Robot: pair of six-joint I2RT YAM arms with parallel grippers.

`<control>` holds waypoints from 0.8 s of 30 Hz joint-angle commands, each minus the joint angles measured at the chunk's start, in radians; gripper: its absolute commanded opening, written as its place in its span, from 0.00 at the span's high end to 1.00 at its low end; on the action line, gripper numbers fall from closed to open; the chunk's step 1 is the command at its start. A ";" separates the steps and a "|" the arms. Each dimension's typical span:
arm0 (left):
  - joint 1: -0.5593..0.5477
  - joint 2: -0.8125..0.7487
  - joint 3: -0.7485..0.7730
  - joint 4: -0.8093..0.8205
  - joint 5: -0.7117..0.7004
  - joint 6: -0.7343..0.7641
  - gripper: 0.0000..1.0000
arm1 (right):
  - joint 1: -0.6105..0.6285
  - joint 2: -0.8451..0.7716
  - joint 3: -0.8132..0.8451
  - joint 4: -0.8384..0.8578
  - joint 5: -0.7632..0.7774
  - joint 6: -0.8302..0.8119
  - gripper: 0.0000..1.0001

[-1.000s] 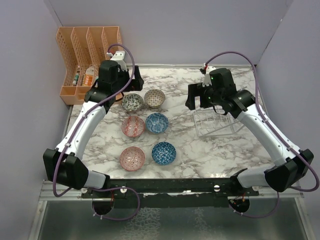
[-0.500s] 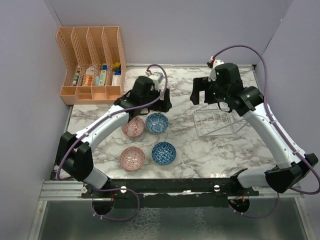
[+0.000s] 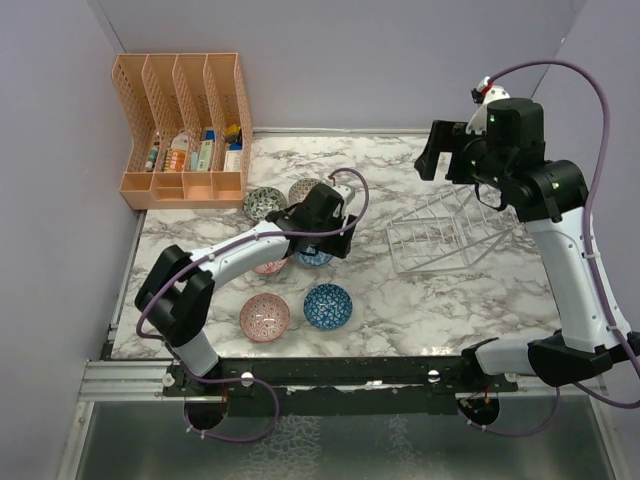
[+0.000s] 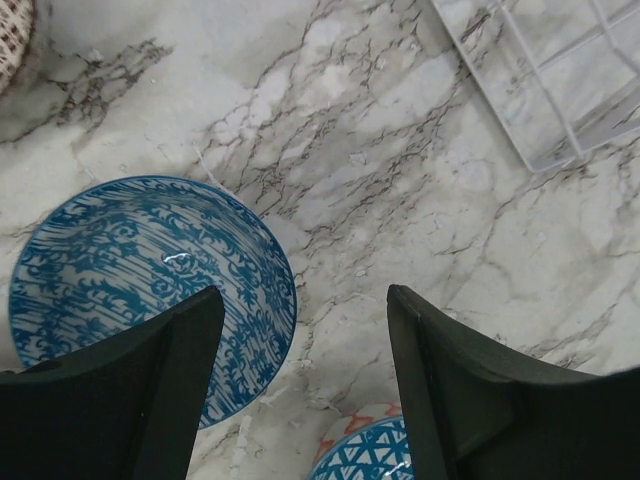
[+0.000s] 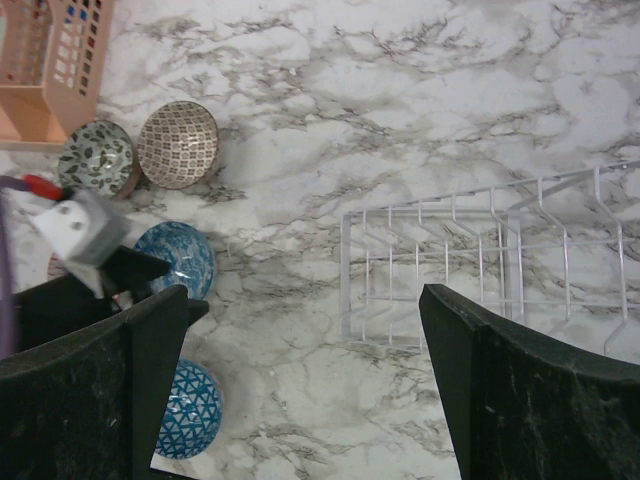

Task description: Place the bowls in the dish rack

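The left gripper [image 3: 336, 240] [image 4: 305, 300] hangs open low over the middle of the table. Its jaws straddle the right rim of a blue floral bowl [image 4: 140, 265] [image 3: 312, 257] [image 5: 178, 258], one finger above the bowl's inside and the other above bare marble. A blue triangle-patterned bowl [image 3: 328, 305] [image 4: 365, 455] [image 5: 190, 408] sits just nearer. A pink bowl [image 3: 265, 316], a red bowl [image 3: 266, 266] half hidden by the arm, a grey-green bowl [image 3: 263, 203] [image 5: 97, 158] and a beige-brown bowl [image 3: 303, 188] [image 5: 178, 143] stand around. The clear dish rack [image 3: 440, 232] [image 5: 480, 265] [image 4: 540, 95] holds nothing. The right gripper [image 3: 455, 168] [image 5: 302, 300] is open, high above the rack's left end.
A peach slotted organizer [image 3: 185, 125] [image 5: 45, 60] with small items stands at the back left corner. Grey walls close in the left, back and right sides. The left forearm [image 3: 240, 245] lies across the bowl cluster.
The left arm swung from the back left to the blue floral bowl and its jaws narrowed. The right arm rose and drew back to the right, uncovering the rack.
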 commanded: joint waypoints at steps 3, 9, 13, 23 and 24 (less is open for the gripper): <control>-0.034 0.107 -0.011 0.042 -0.061 0.014 0.34 | -0.007 0.015 0.071 -0.056 -0.044 0.034 0.01; -0.043 0.163 0.004 0.034 -0.136 0.021 0.43 | -0.013 0.012 0.073 -0.057 -0.029 0.029 0.01; -0.045 0.184 0.010 0.020 -0.189 0.033 0.49 | -0.017 0.010 0.074 -0.057 -0.010 0.018 0.01; -0.045 0.209 0.016 -0.006 -0.222 0.044 0.74 | -0.028 0.010 0.096 -0.071 0.036 0.009 0.00; -0.046 0.210 0.017 -0.007 -0.222 0.045 0.77 | -0.028 0.009 0.096 -0.074 0.041 0.010 0.00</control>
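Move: The left hand's target, the farther blue bowl, lies about 4 cm ahead, 6 cm to its left and 10 cm below. The nearer blue bowl is some 10 cm back and 3 cm left of the hand, the red patterned bowl 2 cm ahead and 17 cm left, the brown checked bowl 16 cm ahead and 7 cm left. From the right hand the target is roughly 4 cm ahead, 27 cm left and well below. The left hand sinks about 8 cm, rolling some 15 degrees, and closes its fingers astride the blue bowl's near-right rim. ##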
